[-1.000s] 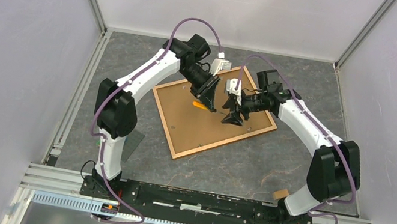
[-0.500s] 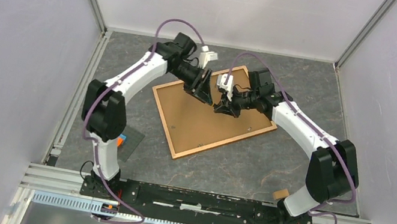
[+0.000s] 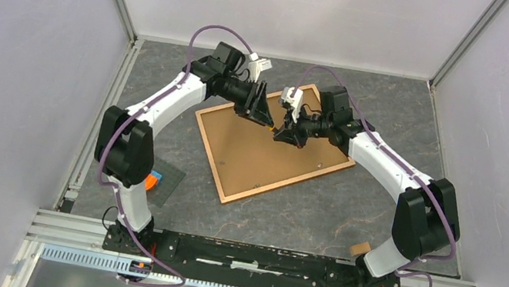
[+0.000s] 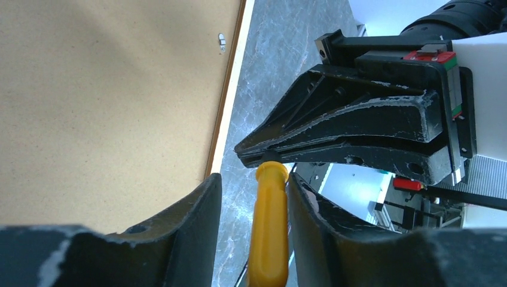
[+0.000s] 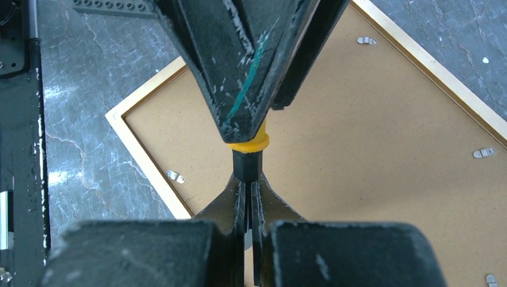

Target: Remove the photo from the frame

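Observation:
The frame (image 3: 256,161) lies face down on the table, its brown backing board (image 5: 388,119) up and small clips (image 5: 176,176) along the wooden border. The photo is hidden under the board. Above the middle of the frame the two grippers meet tip to tip around a yellow-handled screwdriver (image 4: 269,227). My right gripper (image 5: 248,179) is shut on the shaft just past the black collar. My left gripper (image 4: 254,179) stands open around the handle, which touches one finger with a gap at the other. In the top view the left gripper (image 3: 267,120) and right gripper (image 3: 282,133) nearly touch.
A small grey plate with an orange block (image 3: 154,180) sits by the left arm's base. A small tan block (image 3: 360,248) lies near the right arm's base. Enclosure walls ring the table, and a metal rail (image 3: 248,256) runs along the near edge.
Both grippers have moved a little. The right gripper has shut on the screwdriver's shaft, and the left gripper has opened around the handle.

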You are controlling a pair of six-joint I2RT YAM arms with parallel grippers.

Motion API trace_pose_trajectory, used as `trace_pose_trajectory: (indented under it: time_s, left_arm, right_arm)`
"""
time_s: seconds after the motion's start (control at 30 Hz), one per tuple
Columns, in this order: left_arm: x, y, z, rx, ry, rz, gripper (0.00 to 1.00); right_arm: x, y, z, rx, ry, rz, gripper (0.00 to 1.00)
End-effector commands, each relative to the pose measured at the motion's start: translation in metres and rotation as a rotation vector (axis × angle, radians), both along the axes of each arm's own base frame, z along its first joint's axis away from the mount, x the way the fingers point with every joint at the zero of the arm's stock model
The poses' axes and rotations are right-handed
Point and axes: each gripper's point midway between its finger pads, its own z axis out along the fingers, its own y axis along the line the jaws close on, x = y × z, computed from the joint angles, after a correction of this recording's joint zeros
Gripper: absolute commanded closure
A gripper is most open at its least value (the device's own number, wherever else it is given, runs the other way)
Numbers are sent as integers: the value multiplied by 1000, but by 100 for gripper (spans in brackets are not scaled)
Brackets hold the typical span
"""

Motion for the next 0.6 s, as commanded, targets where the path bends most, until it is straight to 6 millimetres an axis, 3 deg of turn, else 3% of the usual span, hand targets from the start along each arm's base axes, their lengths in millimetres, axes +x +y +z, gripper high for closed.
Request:
trace_pose_trajectory:
  time_s: [0.0, 0.1, 0.17, 0.23, 0.3, 0.37, 0.4, 0.57]
  left_arm:
    - [-7, -11, 18, -49, -12, -2, 51]
    - [-9, -11, 16, -50, -4, -1, 63]
    - [-9, -11, 17, -53, -7, 0, 75]
    - [-8, -11, 18, -56, -10, 1, 94]
    - [-7, -9, 18, -47, -20, 8, 98]
    - [-6, -4, 15, -21, -40, 6, 98]
    - [-8, 0, 13, 3, -56, -3, 98]
    - [-28, 22, -19, 203, -229, -134, 98]
  right_arm:
    - [10, 4, 8, 22, -19, -44, 100]
    - [8, 3, 5, 20, -8, -48, 100]
    - [5, 3, 4, 26, -8, -40, 100]
    - [1, 4, 5, 32, -8, -12, 99]
    - [-2, 0, 2, 16, 10, -3, 76]
    - [3, -18, -6, 8, 72, -31, 54]
    - [7, -29, -9, 8, 96, -47, 48]
    - [55, -110, -40, -132, 140, -303, 44]
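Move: The screwdriver's yellow handle lies right between the left hand's parted fingers; the right hand, shut on the shaft, has it about 5 cm to its left, 3 cm ahead and 3 cm higher. Some 18 cm beneath the left hand lies the back-up frame, its middle 1 cm ahead and 2 cm right. One metal clip sits 12 cm back, straight left-right; another 4 cm back, 16 cm right. The left hand eases about 1 cm to the right and slightly back while closing its half-open fingers round the yellow handle, then keeps that grip and dips a centimetre or so. The right hand holds the shaft nearly still until the left has shut, then opens to about half, lets go of the shaft and pulls away some 5 cm to its right, sinking and reaching forward about 2 cm as it clears. ##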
